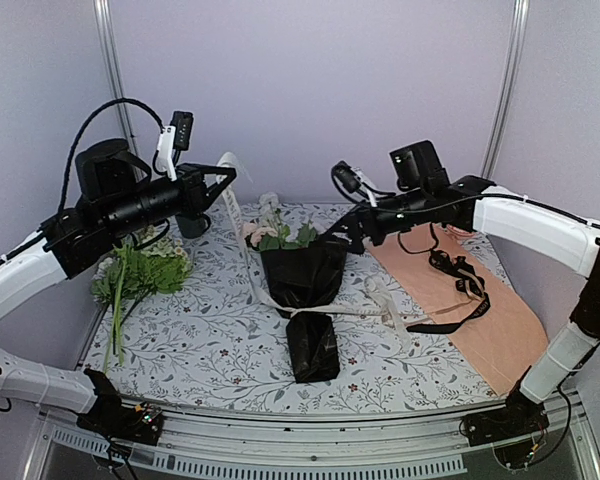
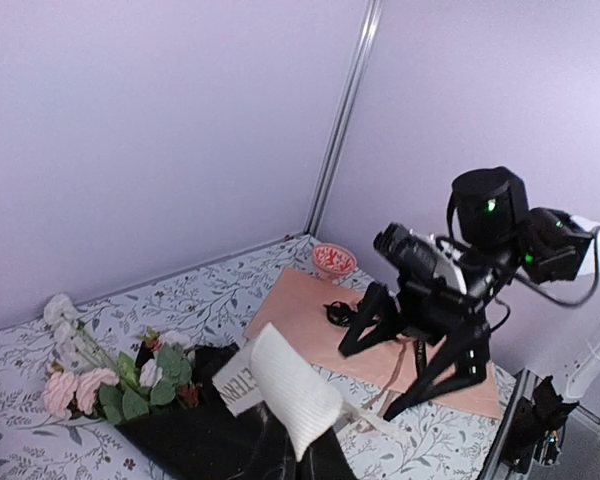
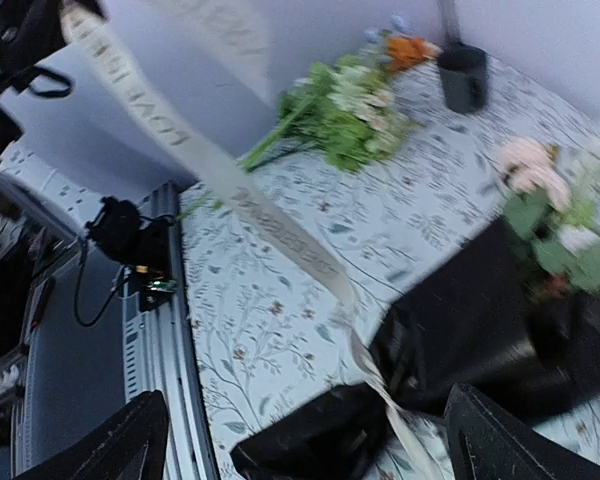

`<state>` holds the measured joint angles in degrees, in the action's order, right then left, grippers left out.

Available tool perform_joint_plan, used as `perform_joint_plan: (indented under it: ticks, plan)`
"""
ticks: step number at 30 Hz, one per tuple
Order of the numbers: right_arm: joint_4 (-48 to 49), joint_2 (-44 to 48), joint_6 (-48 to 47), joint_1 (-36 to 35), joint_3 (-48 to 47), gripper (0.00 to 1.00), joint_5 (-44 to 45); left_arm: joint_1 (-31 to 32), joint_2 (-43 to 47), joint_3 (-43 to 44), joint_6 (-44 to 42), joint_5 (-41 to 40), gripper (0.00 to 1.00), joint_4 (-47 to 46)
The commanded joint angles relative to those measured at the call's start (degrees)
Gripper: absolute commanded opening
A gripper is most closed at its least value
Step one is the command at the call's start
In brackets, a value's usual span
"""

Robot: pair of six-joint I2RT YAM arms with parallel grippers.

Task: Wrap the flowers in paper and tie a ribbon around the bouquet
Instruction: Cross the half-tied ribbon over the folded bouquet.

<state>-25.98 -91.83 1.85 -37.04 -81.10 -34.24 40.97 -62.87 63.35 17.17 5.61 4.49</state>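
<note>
The bouquet (image 1: 302, 285) lies mid-table: pink and white flowers (image 1: 275, 235) stick out of a black paper (image 1: 313, 345) cone. A cream ribbon (image 1: 242, 235) rises from the cone's pinched waist to my left gripper (image 1: 223, 178), which is shut on it high above the table. Its other end trails right along the cloth. In the left wrist view the ribbon (image 2: 280, 390) hangs just in front of the camera. My right gripper (image 1: 345, 240) hovers open beside the bouquet's right shoulder. Its wide-spread fingers (image 3: 130, 440) frame the tied waist of the paper (image 3: 460, 320) and ribbon (image 3: 280, 230).
A peach-tan sheet (image 1: 470, 300) with a black strap ribbon (image 1: 460, 285) covers the right side. A leftover green bunch (image 1: 140, 275) lies at the left. A dark cup (image 1: 192, 225) stands at the back left, a small red bowl (image 2: 332, 260) at the back.
</note>
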Motion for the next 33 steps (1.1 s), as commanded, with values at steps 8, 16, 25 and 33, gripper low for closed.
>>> perform_joint_plan:
  ticks: [8,16,25,33]
  plan:
    - [30.69,-19.84,-2.94,-10.75,-4.09,0.95,-15.96,1.12,-1.12,2.06,-1.76,7.38,0.00,-8.97]
    - [34.24,-28.11,2.81,-10.71,-6.79,0.69,-17.56,1.11,-0.70,2.18,-1.96,7.74,0.00,-9.37]
    - [37.68,-26.35,6.47,-10.70,-2.17,0.00,-19.84,0.57,-0.52,1.90,-2.28,-2.23,0.00,-3.09]
    - [39.46,-20.00,7.54,-10.81,4.41,0.00,-24.31,-3.77,-4.34,-14.66,8.71,-11.35,0.11,8.71]
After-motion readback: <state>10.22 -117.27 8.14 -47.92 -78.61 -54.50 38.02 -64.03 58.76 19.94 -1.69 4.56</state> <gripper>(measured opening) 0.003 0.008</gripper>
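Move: The raised ribbon strand, slanting from the left hand down to the bouquet, passes about 14 cm left of the open right hand, some 4 cm back and 9 cm lower. From that hand, the tied waist of the black paper is roughly 7 cm left, 8 cm back and 22 cm down; the flower heads about 11 cm ahead, 14 cm left and 20 cm below. The strand's gripping spot is some 22 cm under the left hand, 4 cm right and 2 cm back. The right fingers close on the hanging ribbon strand just left of the bouquet and pinch it: the hand sweeps about 15 cm left, first slightly rising and backward, then sinks some 10 cm, turning roughly 25 degrees counter-clockwise. Once shut, it eases a little back and right, down slightly. The left hand keeps its ribbon end, drawing back and up about 4 cm before dipping below its start, forward and left. ##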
